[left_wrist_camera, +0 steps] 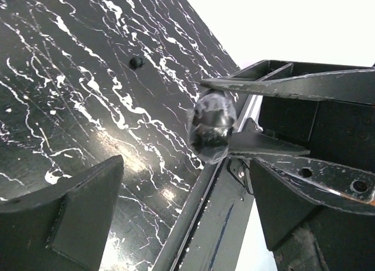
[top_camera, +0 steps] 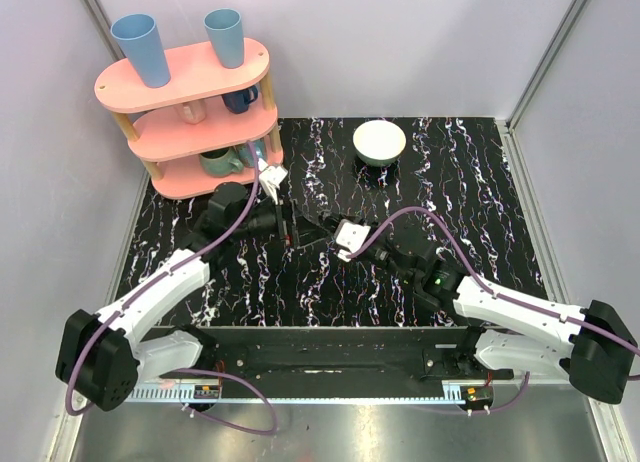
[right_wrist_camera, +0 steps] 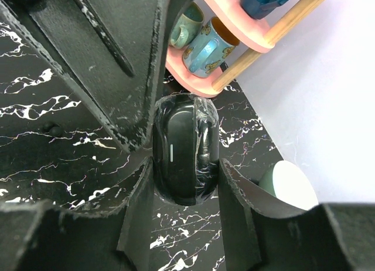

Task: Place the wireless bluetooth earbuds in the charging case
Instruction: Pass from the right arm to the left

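Observation:
My right gripper point(right_wrist_camera: 186, 170) is shut on the charging case point(right_wrist_camera: 184, 148), which here is a glossy black rounded shell with a short white line on its face. In the left wrist view the same case point(left_wrist_camera: 211, 124) sits between the right gripper's two fingertips point(left_wrist_camera: 258, 143), just above the table. My left gripper point(left_wrist_camera: 184, 186) stands wide open right beside it, with nothing between its fingers. From above, both grippers meet near the table's middle, the left point(top_camera: 287, 227) facing the right point(top_camera: 318, 228). A tiny dark rounded piece point(left_wrist_camera: 136, 62) lies on the table; I cannot tell whether it is an earbud.
A pink three-tier shelf point(top_camera: 190, 92) with blue cups and mugs point(right_wrist_camera: 199, 45) stands at the back left. At the back centre is a white bowl point(top_camera: 379, 142), also in the right wrist view point(right_wrist_camera: 287, 189). A metal rail point(left_wrist_camera: 205, 224) borders the black marbled table point(top_camera: 470, 182).

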{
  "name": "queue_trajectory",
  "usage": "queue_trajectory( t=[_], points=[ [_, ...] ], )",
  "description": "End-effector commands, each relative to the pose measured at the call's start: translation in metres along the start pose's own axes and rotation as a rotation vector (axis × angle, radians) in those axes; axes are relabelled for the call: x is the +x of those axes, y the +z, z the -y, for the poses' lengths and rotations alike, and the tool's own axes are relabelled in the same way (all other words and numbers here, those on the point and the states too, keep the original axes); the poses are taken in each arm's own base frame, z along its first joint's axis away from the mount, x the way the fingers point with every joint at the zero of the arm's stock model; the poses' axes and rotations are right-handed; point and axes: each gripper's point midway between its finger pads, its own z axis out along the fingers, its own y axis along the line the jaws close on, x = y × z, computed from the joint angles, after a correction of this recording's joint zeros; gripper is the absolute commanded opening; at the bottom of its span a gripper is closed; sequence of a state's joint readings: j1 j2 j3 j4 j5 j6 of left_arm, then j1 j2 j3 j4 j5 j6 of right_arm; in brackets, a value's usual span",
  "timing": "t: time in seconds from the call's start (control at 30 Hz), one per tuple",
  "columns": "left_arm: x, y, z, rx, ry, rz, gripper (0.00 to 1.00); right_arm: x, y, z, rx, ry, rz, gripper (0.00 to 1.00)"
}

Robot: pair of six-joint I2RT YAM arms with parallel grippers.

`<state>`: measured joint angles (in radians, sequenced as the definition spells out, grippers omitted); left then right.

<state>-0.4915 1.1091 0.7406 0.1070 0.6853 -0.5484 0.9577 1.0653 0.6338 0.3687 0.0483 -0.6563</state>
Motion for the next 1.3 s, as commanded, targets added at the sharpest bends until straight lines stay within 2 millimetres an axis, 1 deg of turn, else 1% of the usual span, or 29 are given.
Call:
queue_trajectory(
  t=[0.0, 0.07, 0.17, 0.2, 0.3, 0.33, 0.43, 0.57, 0.67, 0.7, 1.0, 1.07, 1.17, 1.27],
  points=[
    [-0.038, 0.008, 0.031, 0.089, 0.090, 0.103, 0.92, -0.017, -0.002, 0.001, -0.004, 0.007, 0.060, 0.02],
    [-0.037, 0.009, 0.035, 0.112, 0.091, 0.103, 0.91, -0.019, -0.002, 0.001, -0.008, 0.010, 0.066, 0.02],
    [-0.037, 0.013, 0.035, 0.118, 0.086, 0.097, 0.88, -0.021, -0.003, 0.001, -0.009, 0.015, 0.074, 0.02],
    [-0.036, 0.015, 0.034, 0.118, 0.083, 0.094, 0.84, -0.022, -0.003, 0.000, -0.013, 0.018, 0.078, 0.02],
    [-0.036, 0.018, 0.035, 0.123, 0.082, 0.091, 0.79, -0.024, -0.005, 0.000, -0.013, 0.021, 0.086, 0.02],
    [-0.035, 0.019, 0.035, 0.126, 0.081, 0.087, 0.75, -0.024, -0.006, 0.001, -0.009, 0.021, 0.087, 0.01],
    [-0.034, 0.023, 0.035, 0.133, 0.084, 0.079, 0.68, -0.025, -0.007, 0.001, -0.010, 0.026, 0.088, 0.02],
    [-0.036, 0.024, 0.040, 0.153, 0.088, 0.086, 0.63, -0.025, -0.007, 0.001, -0.014, 0.022, 0.081, 0.01],
    [-0.037, 0.025, 0.040, 0.152, 0.090, 0.093, 0.63, -0.023, -0.006, 0.000, -0.020, 0.017, 0.072, 0.01],
    [-0.037, 0.025, 0.040, 0.152, 0.090, 0.093, 0.63, -0.024, -0.005, -0.004, -0.044, 0.017, 0.081, 0.01],
    [-0.032, 0.027, 0.040, 0.161, 0.087, 0.075, 0.59, -0.026, -0.004, -0.004, -0.037, 0.038, 0.090, 0.01],
    [-0.030, 0.028, 0.040, 0.161, 0.084, 0.072, 0.60, -0.025, -0.004, -0.003, -0.031, 0.039, 0.088, 0.01],
    [-0.029, 0.027, 0.039, 0.154, 0.081, 0.074, 0.63, -0.025, -0.003, -0.001, -0.020, 0.039, 0.090, 0.01],
    [-0.028, 0.027, 0.039, 0.149, 0.082, 0.072, 0.62, -0.026, -0.003, 0.000, -0.016, 0.041, 0.094, 0.01]
  ],
)
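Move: The black charging case, pinched in the right fingertips, lies about 5 cm to the left hand's right, 1 cm ahead and 1 cm higher. From the right hand, the case is about 1 cm ahead and 1 cm left, and the left gripper about 6 cm left, level fore and aft, 1 cm lower. From the left hand, the white case on the table is about 9 cm ahead, 8 cm left and 21 cm below; the white bowl is some 33 cm ahead, 20 cm right and 18 cm below. Still pinched by the right fingers, the black charging case is met by the left hand, which slides some 3.5 cm to the right and rises about 1.5 cm, bringing its open fingers around the case. They narrow by roughly a third and stop well short of shut, with no clear grip. The right hand keeps its hold and eases back just over 1 cm. ##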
